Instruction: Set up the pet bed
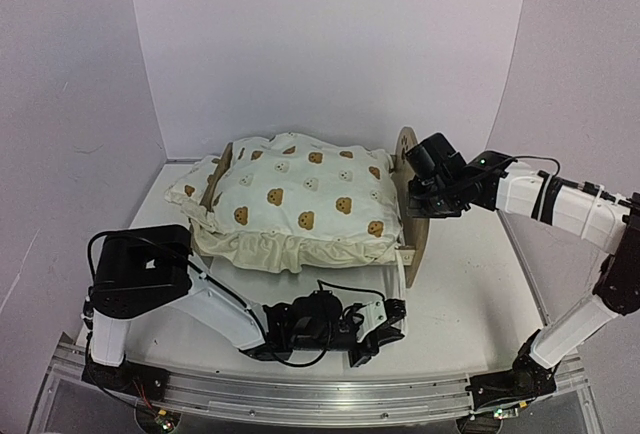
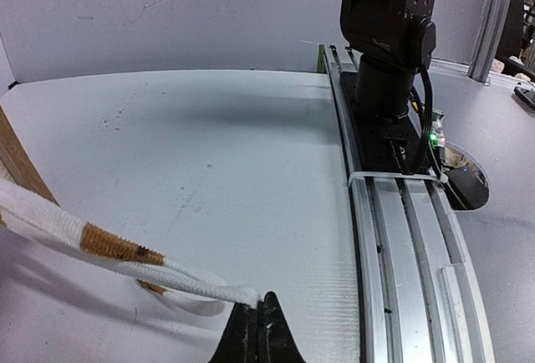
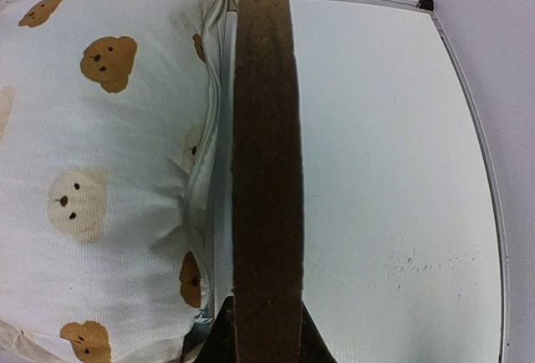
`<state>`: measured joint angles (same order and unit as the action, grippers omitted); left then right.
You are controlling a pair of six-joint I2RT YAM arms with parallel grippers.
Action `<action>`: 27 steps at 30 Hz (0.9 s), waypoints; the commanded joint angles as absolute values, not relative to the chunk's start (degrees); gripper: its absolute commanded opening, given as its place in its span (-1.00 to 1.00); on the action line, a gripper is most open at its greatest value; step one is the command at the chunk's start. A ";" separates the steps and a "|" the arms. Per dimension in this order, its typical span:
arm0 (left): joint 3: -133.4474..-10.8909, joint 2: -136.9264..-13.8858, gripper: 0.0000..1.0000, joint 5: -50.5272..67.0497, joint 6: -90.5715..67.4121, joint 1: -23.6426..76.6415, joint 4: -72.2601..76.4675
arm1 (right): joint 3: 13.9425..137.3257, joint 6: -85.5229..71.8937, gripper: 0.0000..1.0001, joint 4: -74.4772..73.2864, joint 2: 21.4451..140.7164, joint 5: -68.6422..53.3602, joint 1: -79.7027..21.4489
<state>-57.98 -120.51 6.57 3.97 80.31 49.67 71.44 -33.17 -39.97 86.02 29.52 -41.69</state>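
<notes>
The pet bed stands mid-table with its round plywood end board [image 1: 407,149] on the right, and the bear-print cushion [image 1: 300,194] lies over it. My right gripper [image 1: 422,192] is shut on that board's upper edge. In the right wrist view the board's brown edge [image 3: 267,145] runs up from between the jaws of the right gripper [image 3: 266,329], with the cushion [image 3: 100,171] pressed against its left side. My left gripper [image 1: 390,316] sits low near the bed's front right corner. In the left wrist view the left gripper [image 2: 257,309] is shut on the end of a white cushion tie [image 2: 84,233].
A second plywood end board [image 1: 222,169] stands at the bed's left, and a small matching pillow [image 1: 190,189] lies beside it. The right arm's black base [image 2: 389,37] and the aluminium rail [image 2: 401,246] line the near table edge. White walls enclose the table.
</notes>
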 commanded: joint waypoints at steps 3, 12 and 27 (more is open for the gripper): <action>-55.74 -115.27 -1.00 19.26 1.55 84.41 47.07 | 68.79 -29.90 -1.00 -33.82 87.92 38.51 -37.27; -55.32 -112.03 -1.00 15.69 1.46 86.97 38.20 | 67.77 -27.00 -1.00 -31.43 88.86 38.80 -35.34; -56.90 -113.15 -1.00 13.75 -4.06 81.31 37.83 | 71.77 -22.13 -0.09 -51.69 82.27 19.28 -35.23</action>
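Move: My left hand still pinches the loose end of the tie; its fastening at the bed's near right corner lies about 14 cm ahead, straight in line and a couple of cm higher. The bear-print cover's middle is some 25 cm ahead and 20 cm to the left. My right hand straddles the paw-print end board's top edge, board middle about 9 cm below; from this hand that fastening is roughly 11 cm back and 2 cm left, the cover 20 cm left. I keep my left fingers shut on the tie and draw its end about 2 cm to the left and 1 cm down, tipping the fingertips some 10 degrees lower. Meanwhile my right hand eases about 1.5 cm forward along the end board's edge, then opens its fingers, coming off the grip as it backs slightly to the right and down. ##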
